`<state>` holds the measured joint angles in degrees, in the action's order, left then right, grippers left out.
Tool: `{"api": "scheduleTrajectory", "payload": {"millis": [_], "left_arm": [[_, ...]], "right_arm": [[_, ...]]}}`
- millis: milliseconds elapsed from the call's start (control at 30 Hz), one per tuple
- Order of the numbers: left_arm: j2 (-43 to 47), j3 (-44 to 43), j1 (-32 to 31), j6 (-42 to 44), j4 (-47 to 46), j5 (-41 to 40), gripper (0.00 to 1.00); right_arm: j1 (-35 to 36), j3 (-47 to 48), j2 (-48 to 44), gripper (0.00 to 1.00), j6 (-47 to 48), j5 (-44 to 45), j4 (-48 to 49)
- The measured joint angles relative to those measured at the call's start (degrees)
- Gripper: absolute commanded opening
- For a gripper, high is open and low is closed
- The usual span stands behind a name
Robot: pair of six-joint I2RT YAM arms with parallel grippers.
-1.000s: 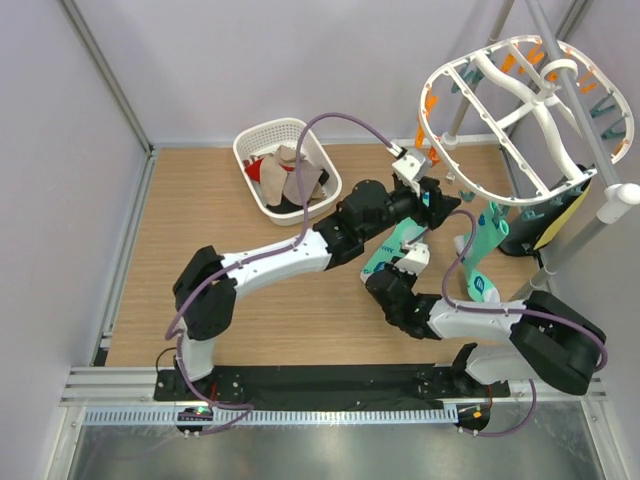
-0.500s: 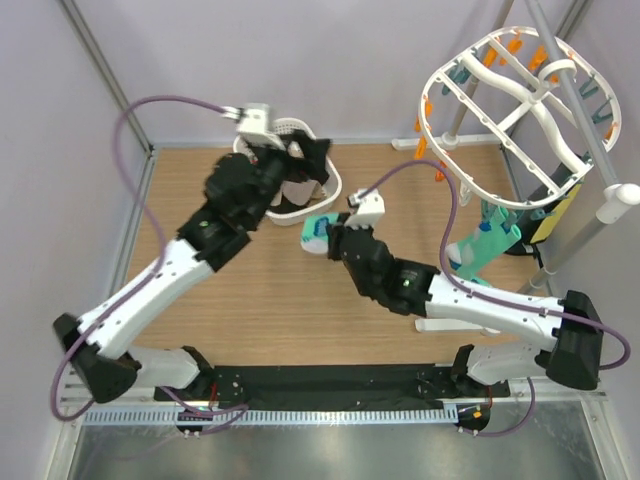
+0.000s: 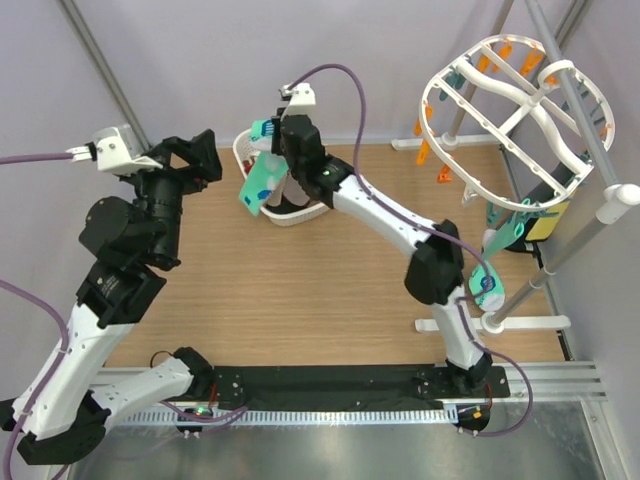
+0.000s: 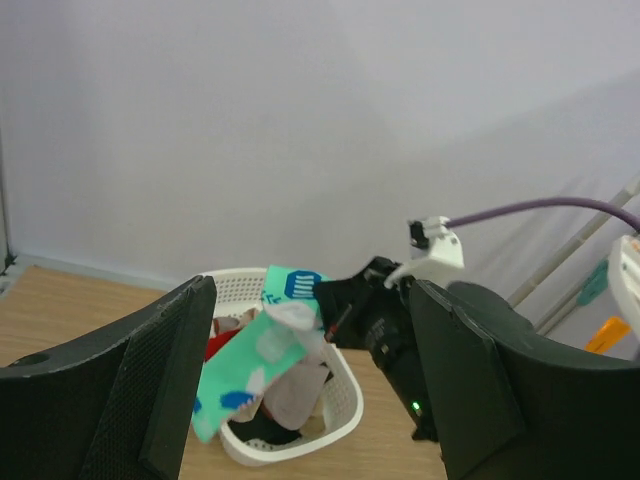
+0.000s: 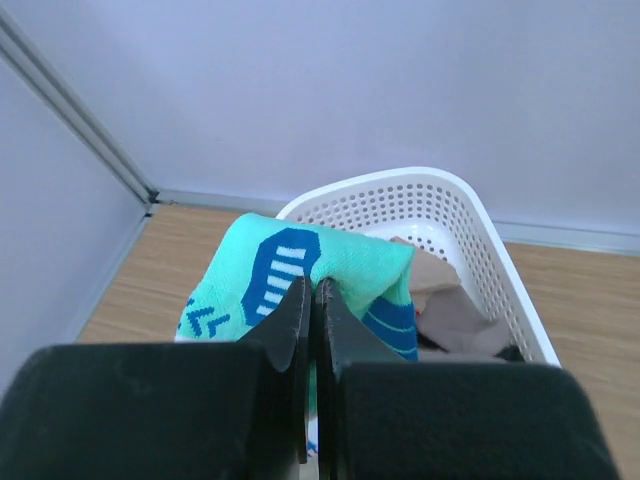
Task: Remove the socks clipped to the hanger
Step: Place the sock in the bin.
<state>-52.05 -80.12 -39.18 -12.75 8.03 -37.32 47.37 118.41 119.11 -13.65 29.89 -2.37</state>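
My right gripper (image 3: 272,138) is shut on a teal sock (image 3: 257,186) with blue and white marks, which dangles over the near-left rim of the white basket (image 3: 322,208). In the right wrist view the jaws (image 5: 313,300) pinch the sock's cuff (image 5: 290,262). My left gripper (image 3: 198,158) is raised at the left, open and holding nothing; its view looks between its fingers (image 4: 160,370) at the held sock (image 4: 245,375). The white oval hanger (image 3: 520,120) stands at the far right with another teal sock (image 3: 503,228) hanging below it.
The basket (image 4: 345,405) holds red, beige and black socks (image 4: 290,395). A grey pole and stand (image 3: 560,250) carry the hanger at the right. Orange and teal pegs (image 3: 430,135) dangle from the frame. Grey walls close the back and left.
The right arm has carried the teal sock from mid-table up to the basket. The left arm has swung away from the hanger to the far left and its jaws have widened.
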Motion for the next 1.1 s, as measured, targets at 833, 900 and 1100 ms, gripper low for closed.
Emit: {"api": "scheduleTrajectory", "payload": {"millis": [833,900,1100], "left_arm": [[-2.62,7.52,0.00,0.11,1.64,-0.55,0.80],[-2.84,7.52,0.00,-0.13,1.66,-0.52,0.80],[-3.78,7.52,0.00,-0.39,1.20,-0.52,0.80]], "right_arm": [[-8.35,15.45,25.68,0.01,18.14,8.70,7.15],[-8.26,15.15,25.46,0.01,19.04,9.18,7.45],[-7.65,7.02,21.16,0.01,15.61,1.62,7.54]]}}
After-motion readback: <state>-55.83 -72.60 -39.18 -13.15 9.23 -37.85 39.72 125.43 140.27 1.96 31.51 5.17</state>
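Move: The right hand already holds the green sock high up; the middle of the bin lies about 14 cm ahead of it, neither left nor right, and some 28 cm below. Inside, the grey sock is about 10 cm ahead and 2 cm to the right, and the black sock roughly 6 cm ahead and 2 cm to the right, both about 30 cm down. From the empty left hand, the bin is some 35 cm ahead, perhaps 8 cm to the right and 45 cm below. Still pinching the sock, the right hand sinks about 15 cm, reaching 11 forward over the bin; left sinks 8. ##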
